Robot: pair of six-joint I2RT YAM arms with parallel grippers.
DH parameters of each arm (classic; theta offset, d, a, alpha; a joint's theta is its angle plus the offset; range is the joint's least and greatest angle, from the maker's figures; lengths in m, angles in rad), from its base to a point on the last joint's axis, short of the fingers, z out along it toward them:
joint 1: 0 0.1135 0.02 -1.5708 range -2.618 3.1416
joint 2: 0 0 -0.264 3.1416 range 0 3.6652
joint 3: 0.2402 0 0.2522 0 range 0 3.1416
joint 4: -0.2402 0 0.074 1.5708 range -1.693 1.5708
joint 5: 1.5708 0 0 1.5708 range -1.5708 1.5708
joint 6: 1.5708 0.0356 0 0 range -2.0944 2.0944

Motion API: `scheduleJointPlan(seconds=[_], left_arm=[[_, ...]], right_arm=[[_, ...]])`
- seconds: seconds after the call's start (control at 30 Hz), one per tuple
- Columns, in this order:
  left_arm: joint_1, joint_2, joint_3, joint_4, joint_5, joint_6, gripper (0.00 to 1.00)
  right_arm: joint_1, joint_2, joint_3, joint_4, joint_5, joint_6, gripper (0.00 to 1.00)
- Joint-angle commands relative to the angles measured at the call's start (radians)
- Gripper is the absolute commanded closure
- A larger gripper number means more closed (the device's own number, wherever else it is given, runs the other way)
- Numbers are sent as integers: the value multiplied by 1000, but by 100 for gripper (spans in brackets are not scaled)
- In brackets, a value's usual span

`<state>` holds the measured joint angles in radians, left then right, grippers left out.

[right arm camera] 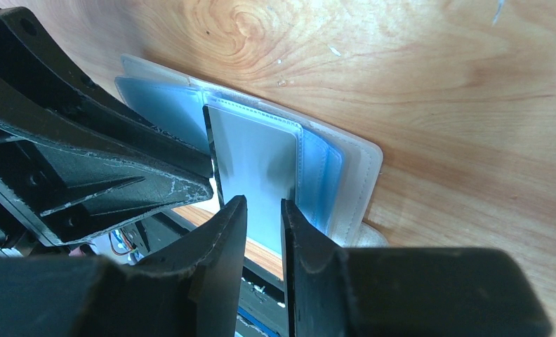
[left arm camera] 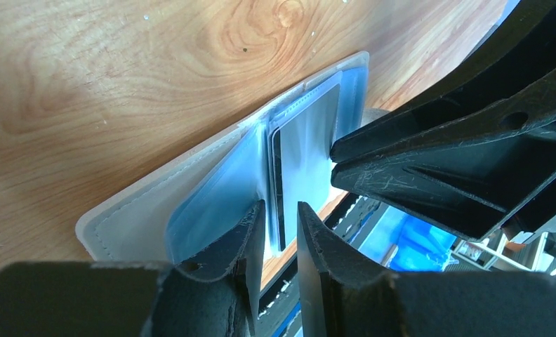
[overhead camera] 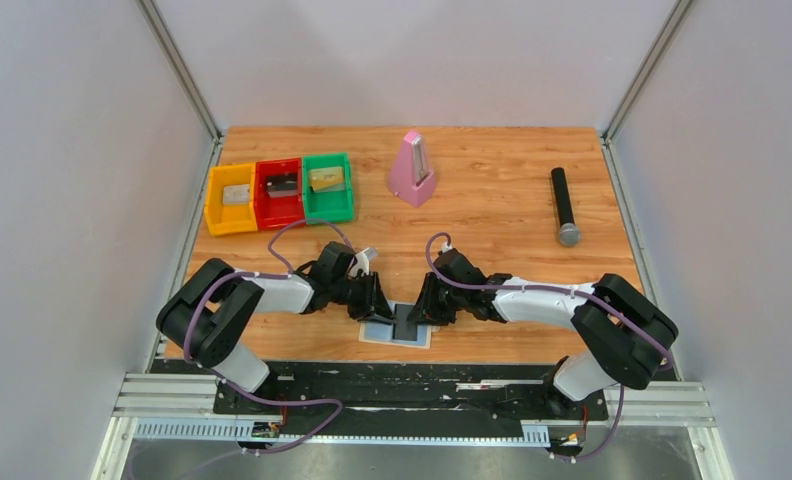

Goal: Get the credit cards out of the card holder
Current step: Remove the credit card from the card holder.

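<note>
The card holder (overhead camera: 376,336) lies spread open near the table's front edge, with a cream rim (left arm camera: 142,210) and pale blue inner panels. A dark grey credit card (overhead camera: 408,322) sits at its middle fold. It shows as a grey face (right arm camera: 254,154) under a clear sleeve and as a dark edge (left arm camera: 278,189). My left gripper (overhead camera: 372,305) comes in from the left, and its jaws (left arm camera: 281,205) stand slightly apart over the fold with nothing between them. My right gripper (overhead camera: 424,303) faces it from the right. Its jaws (right arm camera: 263,200) are also a little apart over the card's face.
Yellow (overhead camera: 230,200), red (overhead camera: 278,205) and green (overhead camera: 329,203) bins stand in a row at the back left, each with a flat card-like piece inside. A pink metronome (overhead camera: 412,170) stands at the back centre. A black microphone (overhead camera: 564,205) lies at the right.
</note>
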<state>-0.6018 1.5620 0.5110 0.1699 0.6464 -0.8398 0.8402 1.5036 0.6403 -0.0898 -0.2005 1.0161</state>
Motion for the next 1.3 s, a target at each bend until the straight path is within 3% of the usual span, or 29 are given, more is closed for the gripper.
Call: scheduleJointPlan(seconds=[0.0, 0.43, 0.63, 0.9, 1.27], left_arm=[[-9, 12, -3, 36, 0, -4, 69], [-14, 36, -24, 128, 36, -51, 76], [-14, 17, -24, 105, 24, -46, 100], [-12, -39, 3, -57, -48, 37, 100], [16, -69, 15, -110, -60, 68, 100]], right_arm=[[2, 23, -22, -10, 32, -24, 74], [2, 26, -24, 1, 28, -24, 75], [2, 28, -32, 4, 33, -20, 75], [-15, 7, -64, 2, 42, -24, 75], [-26, -7, -81, 3, 47, -34, 75]])
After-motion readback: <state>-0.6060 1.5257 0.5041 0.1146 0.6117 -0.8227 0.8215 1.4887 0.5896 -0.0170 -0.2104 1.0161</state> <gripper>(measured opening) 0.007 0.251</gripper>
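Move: The card sits in the open card holder with its middle roughly 3 cm to the left hand's right, about level ahead and 1 cm below. The holder's own middle is about 1 cm right and 1 cm below that hand; the pink metronome stands some 26 cm ahead and 4 cm right. From the right hand, the card's middle is about 2 cm left, 1 cm back and 1 cm below. Left fingers edge right and down to the card's left edge, shut on it, then pull left about 1 cm. ##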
